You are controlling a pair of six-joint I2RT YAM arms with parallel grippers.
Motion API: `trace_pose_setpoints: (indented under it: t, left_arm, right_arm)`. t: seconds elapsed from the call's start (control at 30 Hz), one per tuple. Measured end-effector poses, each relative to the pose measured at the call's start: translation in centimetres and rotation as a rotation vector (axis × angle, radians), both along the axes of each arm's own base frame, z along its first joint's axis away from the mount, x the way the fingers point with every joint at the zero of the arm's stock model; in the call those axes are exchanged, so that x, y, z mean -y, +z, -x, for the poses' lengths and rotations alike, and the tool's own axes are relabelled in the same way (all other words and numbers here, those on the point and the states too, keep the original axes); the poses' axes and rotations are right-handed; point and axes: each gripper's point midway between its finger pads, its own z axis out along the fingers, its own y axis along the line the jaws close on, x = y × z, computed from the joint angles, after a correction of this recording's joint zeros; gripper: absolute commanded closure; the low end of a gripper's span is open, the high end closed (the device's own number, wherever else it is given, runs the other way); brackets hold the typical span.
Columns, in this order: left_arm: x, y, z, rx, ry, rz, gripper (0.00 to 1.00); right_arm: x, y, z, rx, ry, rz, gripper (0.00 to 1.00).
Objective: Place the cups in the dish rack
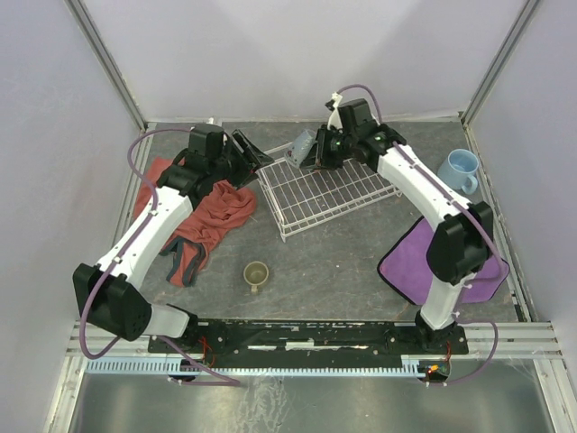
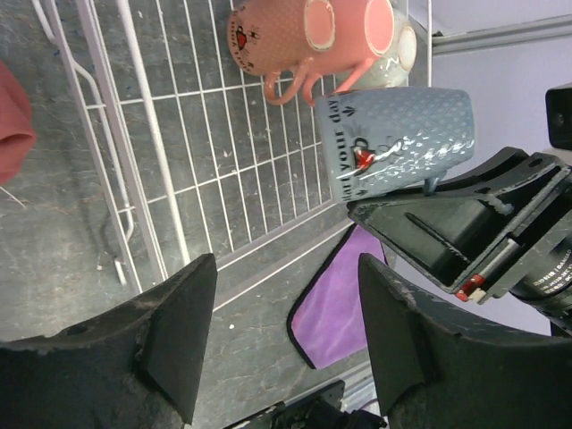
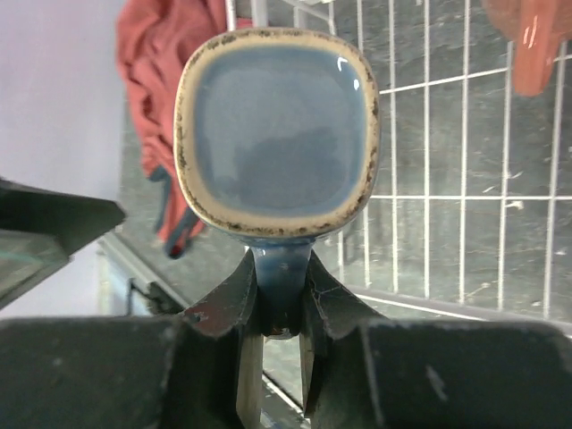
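Note:
The white wire dish rack (image 1: 329, 194) sits mid-table. In the left wrist view two salmon cups (image 2: 286, 36) lie on the rack's wires (image 2: 223, 134), with a cream one (image 2: 407, 45) behind them. My right gripper (image 3: 281, 304) is shut on the handle of the small grey-blue cup (image 3: 277, 147), which hangs tilted over the rack's far left corner (image 1: 305, 144). My left gripper (image 1: 255, 153) stands open and empty beside the rack's left end; between its fingers (image 2: 179, 331) I see table and part of the purple cloth. An olive-green cup (image 1: 257, 273) stands on the table near the front. A light blue cup (image 1: 460, 169) stands at the far right.
A red cloth (image 1: 203, 221) lies crumpled left of the rack under my left arm. A purple cloth (image 1: 424, 262) lies at the right by the right arm's base. White walls close in the table on three sides.

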Motion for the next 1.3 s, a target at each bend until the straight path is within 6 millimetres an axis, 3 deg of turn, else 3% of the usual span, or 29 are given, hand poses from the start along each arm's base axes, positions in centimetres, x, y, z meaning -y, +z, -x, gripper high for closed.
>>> trace_pose_setpoints:
  t: [0.3,0.57,0.73,1.03,1.3]
  left_arm:
    - [-2.0,-1.4,-0.4,-0.014,0.003,-0.036,0.09]
    - [-2.3,-1.7,-0.3,-0.018,-0.02,-0.039,0.06]
    - [-2.6,-2.5,-0.1,-0.034,-0.021,-0.046,0.06]
    - [-3.7,-4.5,0.2,-0.077,-0.012,-0.055,0.06]
    - [-4.4,-5.8,0.4,-0.106,0.0,-0.059,0.06]
  right_arm:
    - [-2.0,-3.6,-1.2,0.102,0.075,0.293,0.99]
    - [-3.1,-7.0,-1.5,0.213,0.103,0.554,0.99]
    - [-2.7,-8.8,-2.5,0.249,0.098,0.661,0.99]
    - [-2.8,-10.7,-5.1,0.268,0.078,0.717,0.99]
    - [-3.4,-13.4,-5.8,0.249,0.094,0.737,0.99]
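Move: At the left end of the rack, on its far side, is the free spot for the blue-grey cup that the right hand holds by its handle: about 10 cm ahead, 3 cm left and 15 cm below that hand. The polka-dot pink cup stands about 12 cm ahead and 3 cm right of the hand; the plain salmon cup is some 14 cm ahead and 7 cm right, both about 16 cm lower. The spot lies roughly 11 cm ahead, 6 cm right and 18 cm below the empty left hand. Sinking about 13 cm, the right hand takes the held cup down to the rack's left end, drifting left at first, then reaching forward some 6 cm. Early on its wrist rolls about 40 degrees, from fingers slanting left to pointing steeply down, still pinching the handle. The empty left hand opens wider and clears off down and left. ##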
